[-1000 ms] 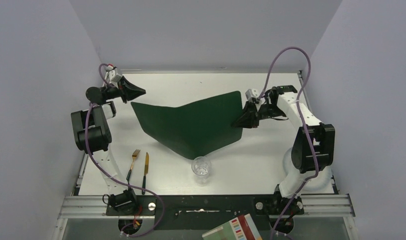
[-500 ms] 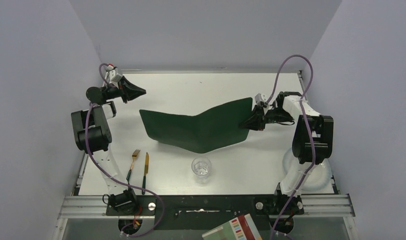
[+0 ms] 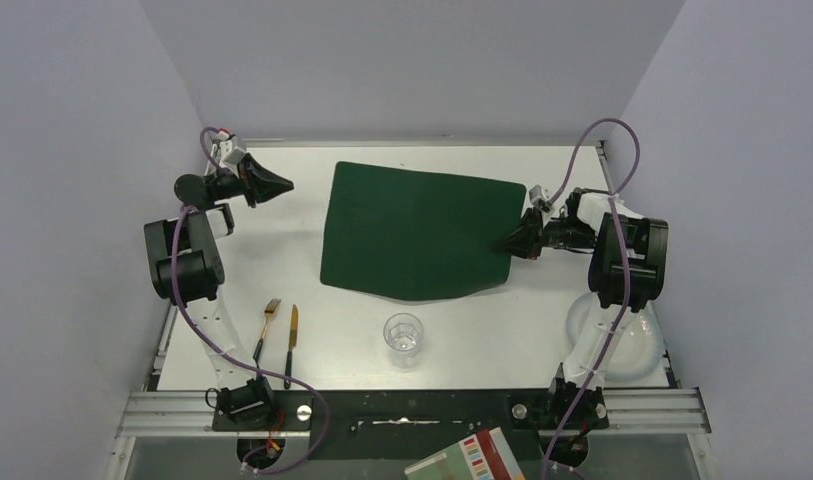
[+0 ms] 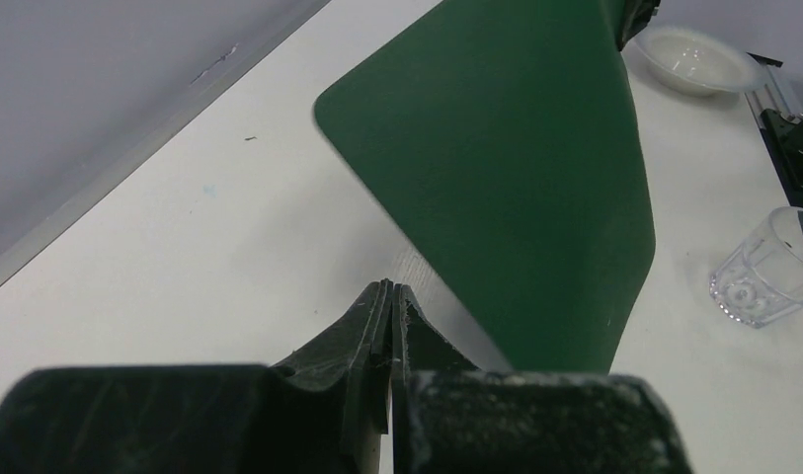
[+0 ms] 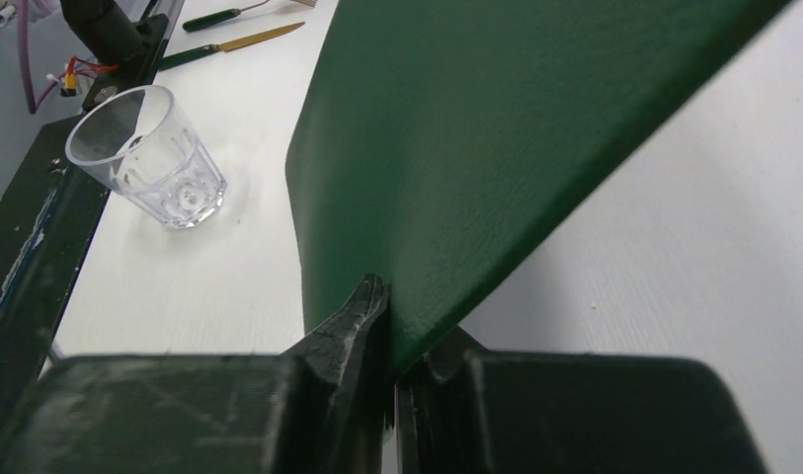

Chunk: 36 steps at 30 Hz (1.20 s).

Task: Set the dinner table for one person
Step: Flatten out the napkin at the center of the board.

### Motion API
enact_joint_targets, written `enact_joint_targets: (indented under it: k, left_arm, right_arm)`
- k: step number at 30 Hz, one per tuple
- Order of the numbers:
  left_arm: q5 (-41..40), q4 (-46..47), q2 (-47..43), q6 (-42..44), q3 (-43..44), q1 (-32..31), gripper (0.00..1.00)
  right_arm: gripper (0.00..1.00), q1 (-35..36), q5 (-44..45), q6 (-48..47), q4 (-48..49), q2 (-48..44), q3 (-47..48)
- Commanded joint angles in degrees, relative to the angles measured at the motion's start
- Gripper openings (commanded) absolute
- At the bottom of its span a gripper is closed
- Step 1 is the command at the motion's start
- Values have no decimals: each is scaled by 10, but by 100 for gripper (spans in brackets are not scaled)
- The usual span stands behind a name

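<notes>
A dark green placemat point(image 3: 417, 230) lies unfolded across the middle of the white dinner table point(image 3: 282, 260), its right edge lifted. My right gripper point(image 3: 512, 240) is shut on that right edge; in the right wrist view the placemat point(image 5: 496, 148) runs out from between the jaws of the right gripper point(image 5: 389, 296). At the far left my left gripper point(image 3: 282, 184) hovers shut and empty, apart from the mat. In its own view the left gripper point(image 4: 391, 288) points at the placemat point(image 4: 506, 168). A clear glass point(image 3: 403, 334) stands near the front centre. A gold fork point(image 3: 267, 328) and knife point(image 3: 291, 345) lie at front left.
A white plate point(image 3: 637, 345) sits at the front right, partly behind my right arm. The glass point(image 5: 155, 158) and the cutlery point(image 5: 244, 39) also show in the right wrist view. A booklet point(image 3: 467, 458) lies below the table's front rail.
My right gripper has pulled the placemat's edge to the right, and the mat has gone from a folded, tented shape to spread nearly flat. The left arm has not moved.
</notes>
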Motion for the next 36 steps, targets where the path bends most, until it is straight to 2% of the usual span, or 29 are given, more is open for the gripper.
enact_joint_targets:
  k: [1,9,10,12,16,17,19,26,28,33,35,36]
  left_arm:
    - [34,153,4,-6,12,-7,0]
    - [23,153,2,-21,4,-27,0]
    - [16,153,-2,-26,0,-32,0]
    - [1,153,-9,-40,-3,-42,0]
    - [-11,153,-22,-52,-13,-73,0]
    - [-11,153,-26,-51,-17,-81,0]
    - [-15,154,-32,-49,-27,-95,0]
    - [-89,149,-34,-95,-30,-133,0]
    - [-117,114,-35,-107,-13,-136,0]
    - [-153,-52,-51,-93,58,-135,0]
    - [-174,-197,-73,-37,100,-135,0]
    - [-194,-314,-89,24,128,-136,0]
  right_arm:
    - [0,-5,-67,-9,9,42,32]
    - [0,25,-53,42,9,120,119]
    - [2,32,-50,50,9,126,127]
    - [13,37,-57,71,9,143,140]
    - [23,40,-44,79,9,161,160]
    - [31,41,-38,77,9,162,164]
    - [98,41,-36,79,9,165,175]
    - [98,27,-25,88,9,144,201]
    - [98,25,-13,96,9,129,208]
    - [98,24,-1,145,9,98,251]
    - [98,24,-12,199,9,92,287]
    - [98,25,-18,231,9,90,311]
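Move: The right gripper holds the napkin by its right edge, the cloth's middle hanging roughly 24 cm to the left, 8 ahead and 5 below. The board centre it is meant for lies about 28 cm left, 10 ahead and 14 below; the glass stands 28 left and 20 back, the plate 23 right and 18 back. From the closed left gripper the napkin's middle is some 29 cm right, 4 back and 14 below. Lower the right gripper about 5 cm while carrying the napkin's held edge some 4 cm forward, then open the fingers wide to let go and draw up and farther forward, clear of the edge. Meanwhile bring the left gripper, kept shut, about 11 cm to the right towards the napkin, dipping slightly, then rising to finish 4 cm higher. ##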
